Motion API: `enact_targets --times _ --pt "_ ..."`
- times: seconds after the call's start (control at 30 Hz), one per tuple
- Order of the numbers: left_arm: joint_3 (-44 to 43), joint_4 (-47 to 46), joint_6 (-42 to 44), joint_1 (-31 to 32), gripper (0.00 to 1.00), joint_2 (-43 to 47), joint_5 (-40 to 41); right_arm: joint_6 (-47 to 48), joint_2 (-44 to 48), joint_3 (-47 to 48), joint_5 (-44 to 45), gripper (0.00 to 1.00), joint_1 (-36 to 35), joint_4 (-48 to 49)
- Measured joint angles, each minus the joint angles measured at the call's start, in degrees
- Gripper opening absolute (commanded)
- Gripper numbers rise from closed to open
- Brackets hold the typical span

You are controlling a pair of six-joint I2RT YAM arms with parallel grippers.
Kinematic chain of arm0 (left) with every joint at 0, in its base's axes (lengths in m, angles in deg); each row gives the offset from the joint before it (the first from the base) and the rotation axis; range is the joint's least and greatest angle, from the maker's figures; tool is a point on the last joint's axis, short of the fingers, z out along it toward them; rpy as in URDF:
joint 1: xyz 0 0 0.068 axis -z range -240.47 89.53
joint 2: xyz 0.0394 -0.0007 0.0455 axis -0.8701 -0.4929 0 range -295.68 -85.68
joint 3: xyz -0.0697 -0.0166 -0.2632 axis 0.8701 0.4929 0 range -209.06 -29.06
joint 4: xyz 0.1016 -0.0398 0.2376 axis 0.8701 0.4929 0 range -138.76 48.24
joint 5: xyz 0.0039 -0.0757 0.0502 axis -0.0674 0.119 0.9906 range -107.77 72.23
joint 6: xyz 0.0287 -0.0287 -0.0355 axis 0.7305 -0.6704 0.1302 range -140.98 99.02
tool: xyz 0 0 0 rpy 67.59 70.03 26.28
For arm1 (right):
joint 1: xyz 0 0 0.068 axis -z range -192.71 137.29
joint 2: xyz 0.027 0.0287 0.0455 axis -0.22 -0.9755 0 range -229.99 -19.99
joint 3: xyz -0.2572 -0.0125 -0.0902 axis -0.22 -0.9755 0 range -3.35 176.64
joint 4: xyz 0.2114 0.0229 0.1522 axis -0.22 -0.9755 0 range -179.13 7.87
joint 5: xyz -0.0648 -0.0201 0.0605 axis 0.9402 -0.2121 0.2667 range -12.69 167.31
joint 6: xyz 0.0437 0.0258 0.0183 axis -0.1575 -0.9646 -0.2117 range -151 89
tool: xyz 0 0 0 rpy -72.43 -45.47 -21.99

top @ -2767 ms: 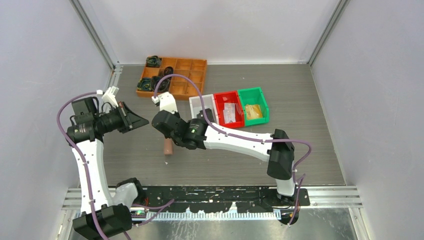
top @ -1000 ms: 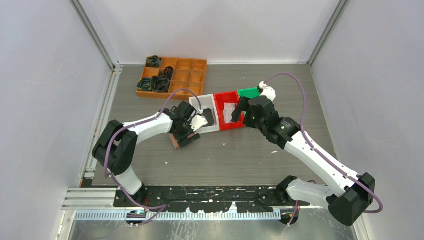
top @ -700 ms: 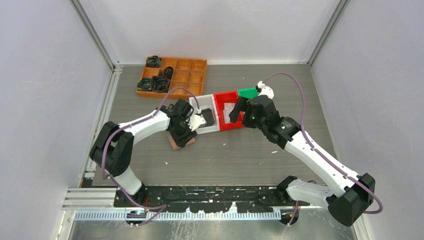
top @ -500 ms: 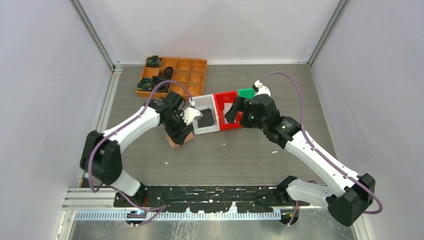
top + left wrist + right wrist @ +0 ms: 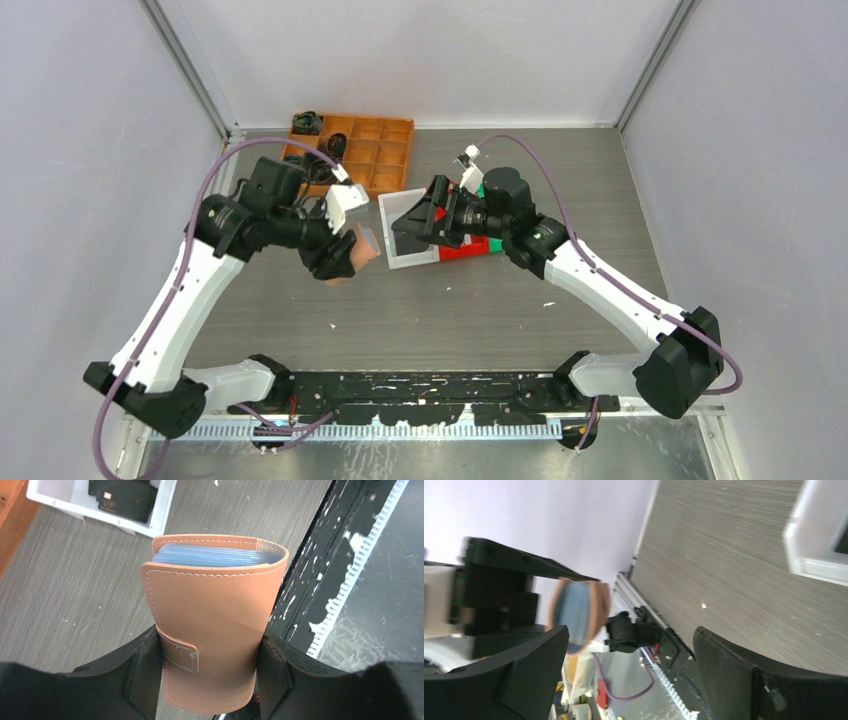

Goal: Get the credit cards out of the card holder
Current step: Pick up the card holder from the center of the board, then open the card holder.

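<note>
The salmon-pink card holder point(image 5: 215, 605) is off the table, with my left gripper point(image 5: 209, 645) shut on its lower half across the snap tab point(image 5: 181, 653). Its flap is folded shut, and only the clear bluish sleeve edges point(image 5: 215, 557) show at the open end. No credit cards can be made out inside it. From above, the card holder point(image 5: 354, 260) hangs in my left gripper point(image 5: 338, 252) over the table's left middle. My right gripper point(image 5: 408, 222) is open just to its right, pointing at it. In the right wrist view the card holder point(image 5: 576, 611) shows blurred, end-on, beyond my open right gripper point(image 5: 630, 635).
A white bin point(image 5: 408, 262) holding a black card marked VIP point(image 5: 120, 495) sits right of the holder, with a red bin point(image 5: 468, 250) beside it under the right arm. An orange compartment tray point(image 5: 378, 150) with dark items stands at the back left.
My left gripper closed on the card holder and lifted it off the table, up and left. My right gripper swung left from over the bins to face it.
</note>
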Motion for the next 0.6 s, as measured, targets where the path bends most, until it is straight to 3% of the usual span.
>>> enact_targets --times 0.27,0.6 --pt "6.2 -2.4 2.2 8.9 0.26 6.0 11.3 -4.5 -3.5 8.4 -0.4 1.00 -5.7 1.3" --pt "6.2 -6.0 3.5 10.6 0.26 6.3 17.9 -1.9 -6.4 13.3 3.0 0.97 -10.0 -9.3"
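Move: The card holder, gripped in the left hand with its open end of cards facing right, has its middle about 5 cm to the right hand's left, 4 cm back and roughly level. From the left hand, that middle is about 2 cm right and 1 cm ahead, slightly lower. The white tray lies about 11 cm ahead of the right hand, 1 cm right, and the red tray 13 cm ahead, 10 cm right; both are some 25 cm below it. No new touch shows clearly: the right hand comes in about 5 cm left and 3.5 cm back, rising 5 cm and then sinking about half that, to bring its wide-open fingers around the holder's open end. The left hand keeps its grip, dips back some 2 cm and returns, turning nearly 20 degrees so its fingers point more forward. ##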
